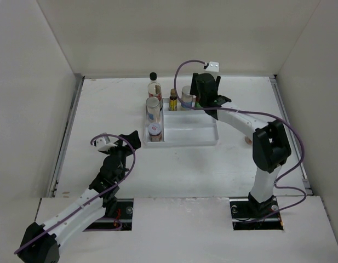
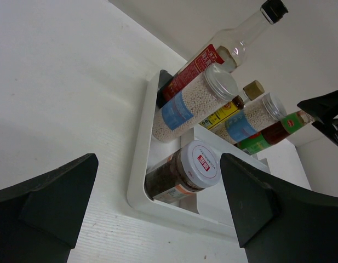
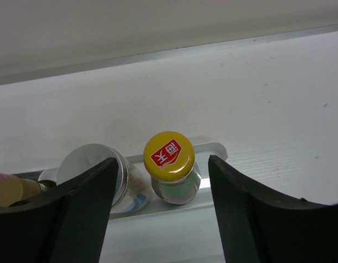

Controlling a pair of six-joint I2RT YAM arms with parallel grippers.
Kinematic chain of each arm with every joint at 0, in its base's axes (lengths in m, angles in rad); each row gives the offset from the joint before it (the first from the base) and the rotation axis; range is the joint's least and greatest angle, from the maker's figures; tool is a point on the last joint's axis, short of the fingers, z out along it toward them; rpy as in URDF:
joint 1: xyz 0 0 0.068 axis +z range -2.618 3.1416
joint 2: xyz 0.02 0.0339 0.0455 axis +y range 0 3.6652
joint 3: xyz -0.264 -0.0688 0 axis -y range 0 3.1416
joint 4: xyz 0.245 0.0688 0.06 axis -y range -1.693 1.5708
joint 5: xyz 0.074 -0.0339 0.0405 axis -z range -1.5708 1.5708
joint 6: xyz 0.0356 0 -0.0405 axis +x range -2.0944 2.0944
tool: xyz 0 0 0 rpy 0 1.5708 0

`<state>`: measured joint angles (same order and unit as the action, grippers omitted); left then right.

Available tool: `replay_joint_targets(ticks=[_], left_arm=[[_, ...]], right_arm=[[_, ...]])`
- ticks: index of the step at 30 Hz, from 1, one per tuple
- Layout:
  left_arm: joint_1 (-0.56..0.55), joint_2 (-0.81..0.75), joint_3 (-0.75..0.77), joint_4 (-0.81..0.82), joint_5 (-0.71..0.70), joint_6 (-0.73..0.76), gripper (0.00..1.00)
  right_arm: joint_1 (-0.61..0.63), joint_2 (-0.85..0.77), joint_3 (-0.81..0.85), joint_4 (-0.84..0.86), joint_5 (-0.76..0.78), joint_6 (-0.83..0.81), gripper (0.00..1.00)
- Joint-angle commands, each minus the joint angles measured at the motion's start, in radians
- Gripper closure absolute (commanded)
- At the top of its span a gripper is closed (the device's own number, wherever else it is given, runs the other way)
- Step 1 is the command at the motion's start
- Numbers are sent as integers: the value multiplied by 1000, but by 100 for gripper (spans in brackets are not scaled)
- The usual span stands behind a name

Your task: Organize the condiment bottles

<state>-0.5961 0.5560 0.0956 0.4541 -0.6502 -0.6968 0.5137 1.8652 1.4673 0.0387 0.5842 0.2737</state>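
Observation:
The condiment bottles stand in the white divided tray point(image 1: 182, 141). Its left strip holds a tall clear black-capped bottle point(image 1: 153, 82), a silver-lidded jar point(image 1: 153, 106) and a white-lidded jar point(image 1: 154, 130). Along the back are a tiny yellow-capped bottle point(image 1: 173, 99) and a second silver-lidded jar point(image 1: 186, 95). My right gripper point(image 3: 162, 164) is open. Its fingers straddle the yellow-capped red sauce bottle point(image 3: 169, 155) with a gap on each side. My left gripper point(image 2: 158, 164) is open and empty. It hovers just short of the tray's front left corner, facing the white-lidded jar point(image 2: 199, 164).
White walls enclose the table on three sides. A metal strip point(image 1: 69, 131) runs along the left edge. The tray's large right compartment point(image 1: 193, 131) holds nothing. In the left wrist view, the right gripper point(image 2: 327, 115) shows dark at the far right behind the bottles.

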Motion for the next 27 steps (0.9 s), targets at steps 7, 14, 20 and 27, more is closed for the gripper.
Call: replay_joint_targets(ticks=[7,14,20,27], left_arm=[[-9,-2,-7,21,3,-7,4],[-12,-13,-5,21,4,-9,4],[-18,18,-2,32,4,-9,4],[-20,30,-2,43,3,-9,4]], right_arm=[[-23,-341,-160,36,127,16,11],[-269,-627,-559,-126,234,223,0],[-390,-618,-714,-125,129,288,0],[-456,-589,-806,-20,-32,285,0]])
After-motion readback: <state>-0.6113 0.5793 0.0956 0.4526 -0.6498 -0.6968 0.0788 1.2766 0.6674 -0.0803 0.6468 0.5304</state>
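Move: The last jar, silver-lidded, stands to the right of the tray, about 18 cm back and 23 cm right of the right hand and some 14 cm below. The yellow-capped sauce bottle is right at this hand, its middle about 5 cm lower; the blue-label jar is 6 cm left of it and the small yellow-label bottle 12 cm left, both level with it. From the left hand the last jar is about 7 cm ahead, 50 cm right and 10 cm below. Coming free of the sauce bottle, the right fingers spread from partly open to fully open as the hand rises about 8 cm, then sweeps some 25 cm right and 18 cm back in an arc to the last jar. It sinks steeply, turning some 35 degrees clockwise and tipping its fingers down, until the open fingers straddle the lid; no touch can be seen. ##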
